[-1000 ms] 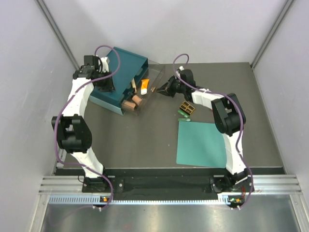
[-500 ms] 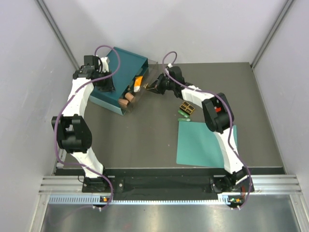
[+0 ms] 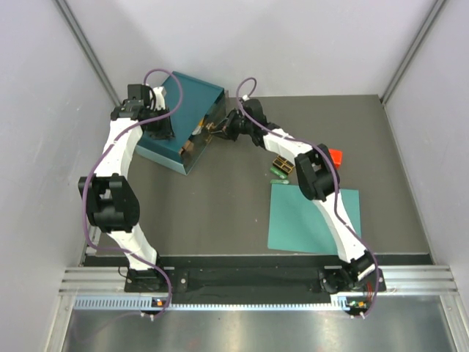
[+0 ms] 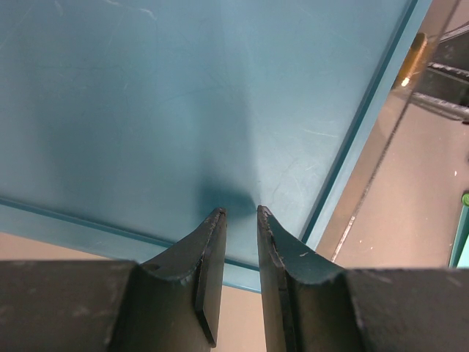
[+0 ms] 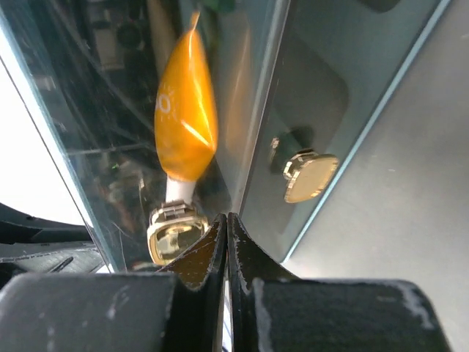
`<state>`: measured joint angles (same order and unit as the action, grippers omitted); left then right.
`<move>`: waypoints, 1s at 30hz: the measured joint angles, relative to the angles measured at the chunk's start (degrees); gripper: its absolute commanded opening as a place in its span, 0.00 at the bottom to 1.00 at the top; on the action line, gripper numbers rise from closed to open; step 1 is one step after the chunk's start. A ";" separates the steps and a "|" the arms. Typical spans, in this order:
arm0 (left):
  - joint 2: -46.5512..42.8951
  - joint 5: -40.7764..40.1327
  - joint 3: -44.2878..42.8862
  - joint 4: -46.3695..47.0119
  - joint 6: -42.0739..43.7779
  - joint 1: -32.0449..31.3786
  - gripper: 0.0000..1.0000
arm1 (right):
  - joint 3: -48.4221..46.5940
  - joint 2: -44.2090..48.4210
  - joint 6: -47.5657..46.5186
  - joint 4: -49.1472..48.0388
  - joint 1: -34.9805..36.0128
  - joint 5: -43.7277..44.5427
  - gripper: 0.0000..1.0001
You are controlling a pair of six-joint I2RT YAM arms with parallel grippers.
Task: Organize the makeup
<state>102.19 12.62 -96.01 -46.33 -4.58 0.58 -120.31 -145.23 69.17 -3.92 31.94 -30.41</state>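
Note:
My right gripper (image 3: 218, 130) is shut, its tips pressed against the clear front of a drawer (image 5: 249, 95) in the teal organizer box (image 3: 183, 103). Through that front the right wrist view shows the orange tube (image 5: 187, 110), and a gold knob (image 5: 309, 176) sits on the panel beside it. The left gripper (image 4: 240, 214) rests its tips on the box's teal top, jaws slightly open with nothing between them. The dark palette (image 3: 283, 163) and the slim green tube (image 3: 278, 174) lie on the table to the right. The bottles are hidden in the drawer.
A flat teal mat (image 3: 311, 216) lies at the front right. A small red cube (image 3: 335, 156) sits behind it, beside the right arm's elbow. The grey walls of the enclosure stand close on the left, on the right and behind the box.
My right gripper has moved left and pushed the clear drawer, with the bottles and orange tube, into the teal box. The red cube has come into view. The left arm has held still.

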 measured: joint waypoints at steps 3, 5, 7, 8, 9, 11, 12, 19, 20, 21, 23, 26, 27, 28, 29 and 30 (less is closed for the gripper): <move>0.00 0.00 0.00 0.00 0.00 0.00 0.30 | -1.33 -0.81 0.66 0.28 0.76 -0.11 0.00; 0.00 0.00 0.00 0.00 0.00 0.00 0.30 | -2.40 -1.64 1.05 0.22 1.36 -0.35 0.00; 0.00 -0.02 0.00 0.00 0.00 -0.02 0.30 | -4.00 -2.73 1.51 0.20 1.95 -1.14 0.00; 0.00 -0.02 0.00 0.00 -0.02 -0.02 0.30 | -4.70 -3.30 1.68 0.15 2.16 -1.57 0.00; 0.00 0.00 0.00 0.00 0.00 -0.02 0.30 | -5.01 -3.56 1.86 0.15 2.32 -2.08 0.00; 0.00 -0.02 0.00 0.00 0.00 -0.02 0.30 | -5.03 -3.61 1.90 0.15 2.51 -3.10 0.03; 0.00 -0.02 0.00 -0.02 0.00 -0.02 0.30 | -4.74 -3.56 1.86 -0.28 2.56 -3.48 0.04; -0.02 -0.07 0.00 -0.02 0.00 -0.04 0.30 | 6.80 0.15 0.09 -3.65 2.25 -2.99 0.27; -0.02 -0.09 0.00 -0.02 0.00 -0.04 0.30 | 8.28 0.59 -0.09 -3.80 2.10 -2.91 0.31; -0.02 -0.09 0.00 -0.04 0.00 -0.04 0.30 | 9.46 0.85 -0.15 -4.07 2.01 -2.86 0.35; -0.02 -0.09 0.00 -0.04 0.00 -0.04 0.30 | 11.52 1.27 0.17 -5.27 1.88 -2.80 0.38; -0.02 -0.09 0.00 -0.04 0.02 -0.04 0.30 | 15.45 1.79 2.60 -10.40 1.51 -2.89 0.45; -0.02 -0.09 0.00 -0.04 0.02 -0.04 0.30 | 16.79 1.81 3.89 -12.52 1.33 -2.82 0.46; -0.02 -0.11 0.00 -0.04 0.02 -0.04 0.30 | 18.16 1.81 5.35 -14.73 1.20 -2.86 0.46; -0.02 -0.11 0.00 -0.04 0.02 -0.04 0.30 | 19.17 1.81 6.47 -16.22 1.07 -2.82 0.47; -0.02 -0.13 0.00 -0.04 0.02 -0.04 0.30 | 20.09 1.81 7.56 -17.38 0.90 -2.78 0.47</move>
<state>102.17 12.49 -96.01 -46.37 -4.56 0.54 -100.22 -143.41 76.73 -21.30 32.84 -33.19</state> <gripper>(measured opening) 0.296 0.458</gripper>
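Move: The right hand's shut fingertips are already on the front of the partly open upper drawer, its gold knob about 2 cm above them. The lower drawer's knob sits roughly 5 cm below the hand, 2 cm to the left and 1 cm back. Inside the upper drawer, the orange tube lies some 5 cm left and 2 cm ahead. From the left hand the upper knob is about 14 cm right, 5 cm ahead and 5 cm lower. With shut fingertips still pressing on the upper drawer's front beside its knob, the right hand pushes about 3 cm left into the cabinet while sliding some 2 cm back along the front. It then comes free, dropping about 6 cm while drawing back and to the right, and the fingers open to nearly half in front of the lower drawer's knob. The left hand stays resting on the cabinet top. ##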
